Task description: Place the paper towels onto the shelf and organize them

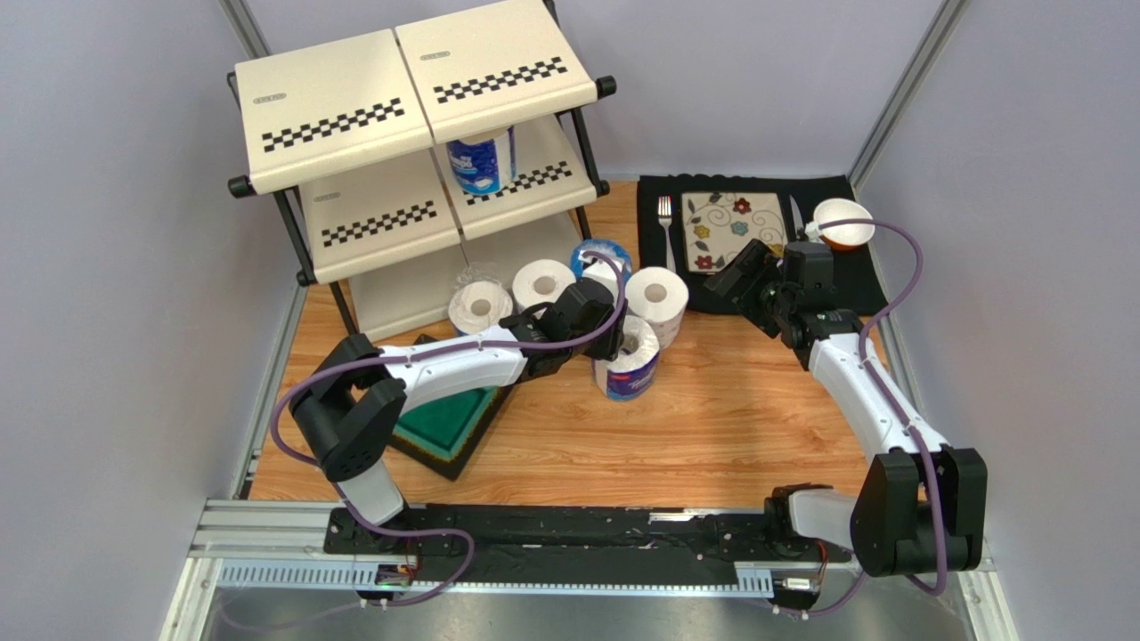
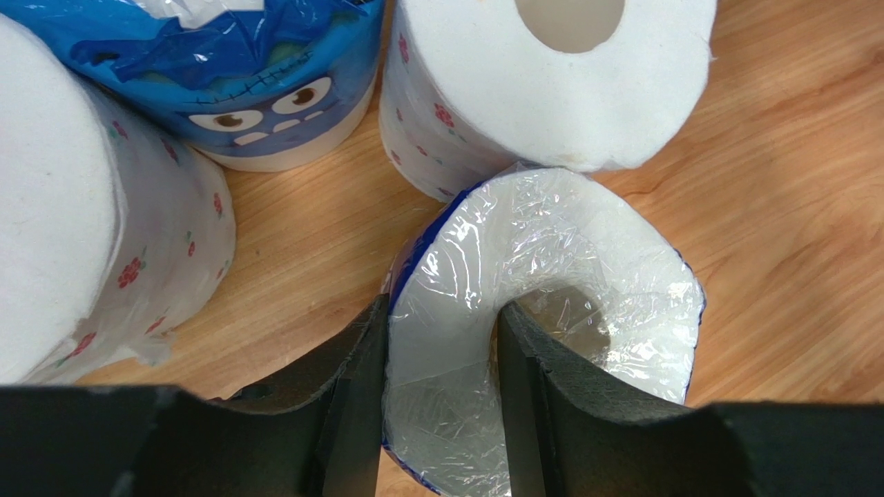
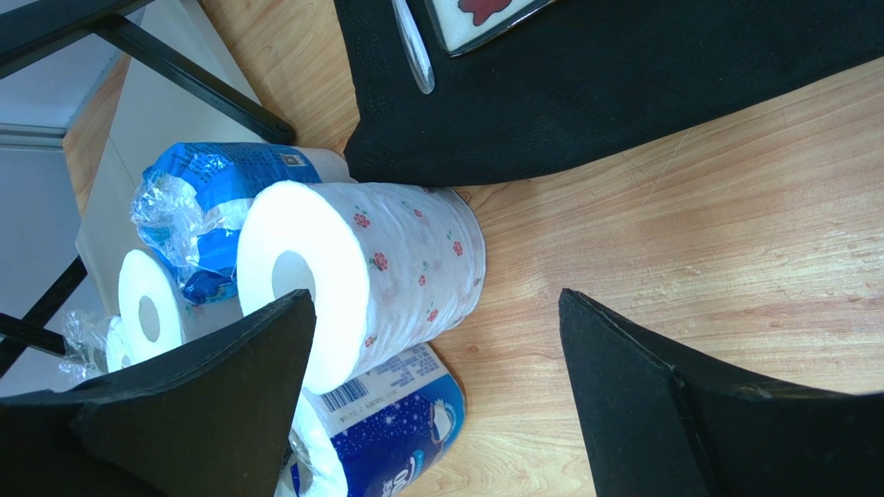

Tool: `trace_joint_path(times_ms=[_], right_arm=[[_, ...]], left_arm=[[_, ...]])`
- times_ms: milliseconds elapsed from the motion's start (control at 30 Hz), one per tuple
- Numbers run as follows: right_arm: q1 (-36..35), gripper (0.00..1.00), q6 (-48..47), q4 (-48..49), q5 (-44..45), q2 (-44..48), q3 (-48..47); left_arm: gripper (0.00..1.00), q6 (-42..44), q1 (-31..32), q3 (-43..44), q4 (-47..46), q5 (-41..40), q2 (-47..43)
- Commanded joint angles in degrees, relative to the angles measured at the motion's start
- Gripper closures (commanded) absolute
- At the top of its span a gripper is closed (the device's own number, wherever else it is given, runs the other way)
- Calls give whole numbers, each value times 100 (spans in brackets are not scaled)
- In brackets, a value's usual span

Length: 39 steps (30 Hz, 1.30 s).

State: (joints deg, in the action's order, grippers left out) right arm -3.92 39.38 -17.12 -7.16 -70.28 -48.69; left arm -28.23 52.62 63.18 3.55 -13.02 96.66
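Note:
The shelf (image 1: 348, 100) stands at the back left, with one blue-wrapped paper towel roll (image 1: 479, 163) on its middle tier. Several more rolls cluster on the table in front of it. My left gripper (image 1: 609, 341) is shut on the wall of a plastic-wrapped roll (image 2: 581, 259): one finger (image 2: 358, 399) presses its outside and the other sits in its core. A floral roll (image 2: 550, 93) stands just behind it. My right gripper (image 3: 434, 300) hangs open beside the floral roll (image 3: 405, 259) and the blue starry-wrapped roll (image 3: 405, 435), holding nothing.
A black placemat (image 1: 857, 287) at the back right carries a patterned plate (image 1: 729, 221), a fork (image 1: 665, 214) and a small bowl (image 1: 843, 223). A dark tray with a green inside (image 1: 448, 421) lies under my left arm.

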Motion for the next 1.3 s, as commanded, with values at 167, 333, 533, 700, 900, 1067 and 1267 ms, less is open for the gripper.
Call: trace_joint_path(times_ms=[167,333,533,700,900,1067,1267], right_arm=[[32,9,9,95,-75,155,-62],[41,9,26,104,-110,146,-71],[41,9,79,148,-154,94,-80],[49,9,88,166,-181,93,-71],[41,9,97,157,-216,94,-80],[41,9,88,166,-207,85,-62],[49,9,88,183,-207,58,-53]], left_arm=[[85,71,3,-33,277,291,-708],[86,431,3,124,715,-323,-1508],[86,1055,3,-41,824,-1887,-2623],[83,1564,3,-920,-325,-3609,-3713],[82,2663,-225,-1930,-2654,-4630,-4585],[82,3349,-516,-2476,-4141,-4719,-4823],[82,3781,-876,-2372,-4995,-4456,-4797]])
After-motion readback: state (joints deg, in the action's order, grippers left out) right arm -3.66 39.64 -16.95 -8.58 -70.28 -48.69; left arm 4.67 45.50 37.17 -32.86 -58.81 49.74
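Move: Up on the middle shelf, the free spot left of the Tempo roll lies about 28 cm left, 18 cm ahead and 16 cm above the left hand, which already grips the paper roll. The Tempo roll stands some 18 cm left, 24 cm ahead and 16 cm up. On the table, the right-hand white roll is 9 cm ahead and 6 cm right, the left-hand one 11 cm ahead and 10 cm left, both 5 cm lower. From the right hand the spot is roughly 54 cm left, 13 cm ahead and 12 cm up. Keeping one finger in the roll's core and the other on its outside, the left hand eases back a centimetre or two, lifts the roll off the table, then sweeps it about 27 cm left while rising some 22 cm, towards the middle shelf. The wrist tips up out of its downward slant and swings counter-clockwise, each by around 45 degrees, to face the shelf. ##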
